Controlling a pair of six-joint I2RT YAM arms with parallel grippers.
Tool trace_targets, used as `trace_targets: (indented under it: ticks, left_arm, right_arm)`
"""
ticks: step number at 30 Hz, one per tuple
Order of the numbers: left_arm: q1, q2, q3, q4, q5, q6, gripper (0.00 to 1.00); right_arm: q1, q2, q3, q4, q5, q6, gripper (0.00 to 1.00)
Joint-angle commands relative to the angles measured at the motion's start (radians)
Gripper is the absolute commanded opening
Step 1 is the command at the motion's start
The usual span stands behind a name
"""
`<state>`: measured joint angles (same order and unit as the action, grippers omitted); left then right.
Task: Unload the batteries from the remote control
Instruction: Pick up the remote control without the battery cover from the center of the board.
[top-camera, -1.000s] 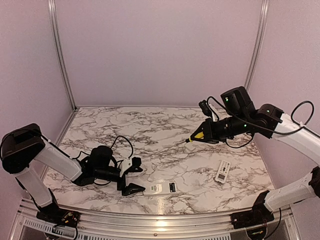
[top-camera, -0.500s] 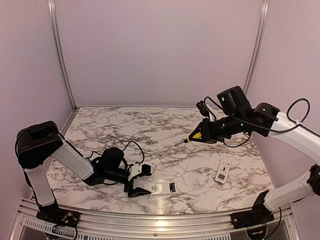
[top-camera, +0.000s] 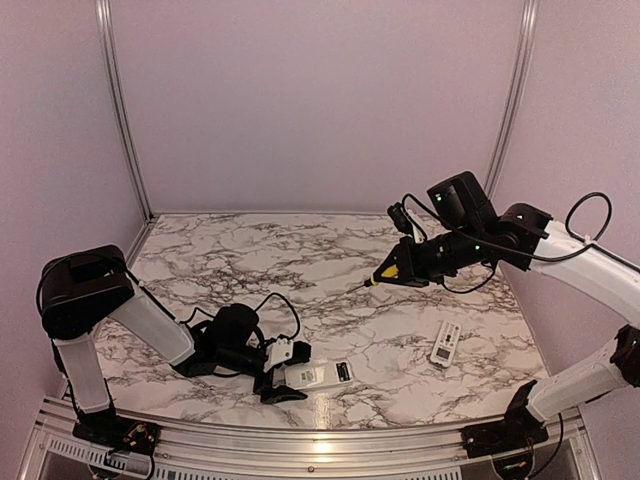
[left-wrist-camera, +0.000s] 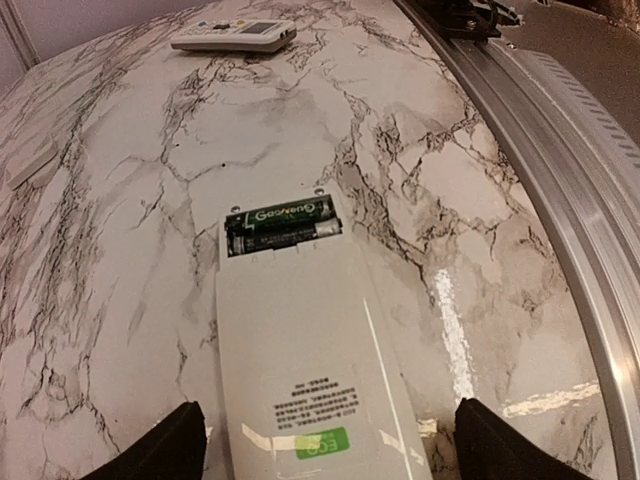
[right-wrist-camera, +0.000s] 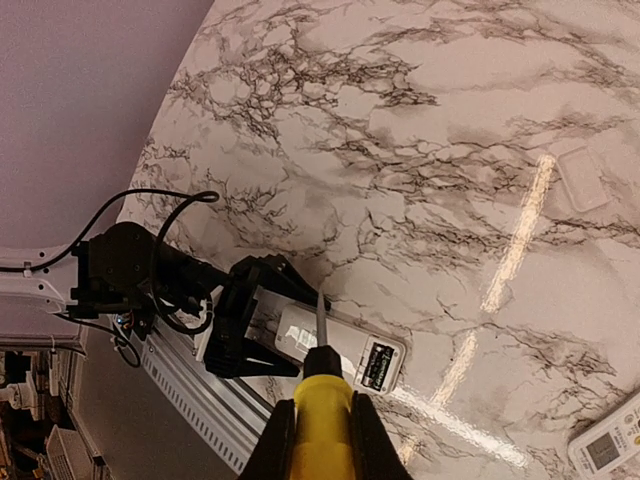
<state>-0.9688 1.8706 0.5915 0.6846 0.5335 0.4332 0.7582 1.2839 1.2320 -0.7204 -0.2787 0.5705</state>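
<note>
The white remote control (left-wrist-camera: 310, 370) lies face down near the table's front edge, its compartment open. Two dark batteries (left-wrist-camera: 283, 225) sit side by side in that compartment at its far end. My left gripper (left-wrist-camera: 335, 450) is open, one fingertip (left-wrist-camera: 175, 445) on each side of the remote's near end. In the top view the left gripper (top-camera: 285, 372) is low on the table, at the remote control's (top-camera: 322, 376) left end. My right gripper (top-camera: 405, 268) hovers above the table's middle right, shut on a yellow-handled screwdriver (right-wrist-camera: 322, 410) whose tip points toward the remote control (right-wrist-camera: 335, 345).
A second white remote with a display (top-camera: 445, 343) lies at the right. A small flat cover plate (right-wrist-camera: 580, 178) rests on the marble farther back. The metal front rail (left-wrist-camera: 560, 150) runs close beside the remote. Purple walls enclose the table.
My left arm has slid right along the table until its fingers straddle the remote's end, and the jaws have narrowed a little. My right arm has drifted slightly left with the screwdriver.
</note>
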Motion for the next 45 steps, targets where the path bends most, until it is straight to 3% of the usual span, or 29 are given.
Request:
trace_targets:
  ticks: [1,9,22,26,32,42,45]
  left_arm:
    - [-0.013,-0.028,-0.008,-0.002,-0.048,-0.074,0.89]
    - [-0.034,0.051,-0.021,0.131,-0.145,-0.165,0.85]
    - [-0.085,0.099,-0.053,0.217,-0.246,-0.14,0.78]
    - [-0.088,0.096,-0.042,0.19,-0.255,-0.118,0.6]
    - [-0.087,0.052,-0.038,0.135,-0.246,-0.09,0.41]
    - [-0.088,-0.132,-0.026,-0.013,-0.255,-0.071,0.03]
    - [-0.088,-0.196,-0.017,-0.087,-0.273,-0.034,0.0]
  right_arm:
    - [-0.007,0.0,0.039,-0.006,-0.003,-0.012,0.0]
    - [-0.007,0.002,0.04,-0.002,-0.017,-0.018,0.0]
    - [-0.007,-0.034,0.013,-0.011,-0.015,-0.008,0.0]
    - [-0.007,-0.044,0.009,-0.014,-0.011,-0.003,0.0]
    - [-0.008,-0.048,0.01,-0.014,-0.008,-0.003,0.0]
    - [-0.007,-0.027,0.068,-0.099,-0.005,-0.109,0.0]
    - [-0.005,-0.013,0.094,-0.13,-0.022,-0.173,0.0]
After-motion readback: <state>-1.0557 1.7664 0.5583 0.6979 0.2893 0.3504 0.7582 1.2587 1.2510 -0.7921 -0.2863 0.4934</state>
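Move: The coverless remote lies between the left hand's open fingers, its middle about 4 cm to the right, 1 cm ahead and 1 cm below. The battery cover is some 23 cm ahead and 19 cm right, the second remote about 9 cm ahead and 31 cm right, both about 2 cm lower. From the right hand, holding the screwdriver, the coverless remote is roughly 6 cm back, 10 cm left and 23 cm down. Left hand edges right, turning about 10 degrees counter-clockwise, pinches the remote's long sides, then rises some 2.5 cm. ##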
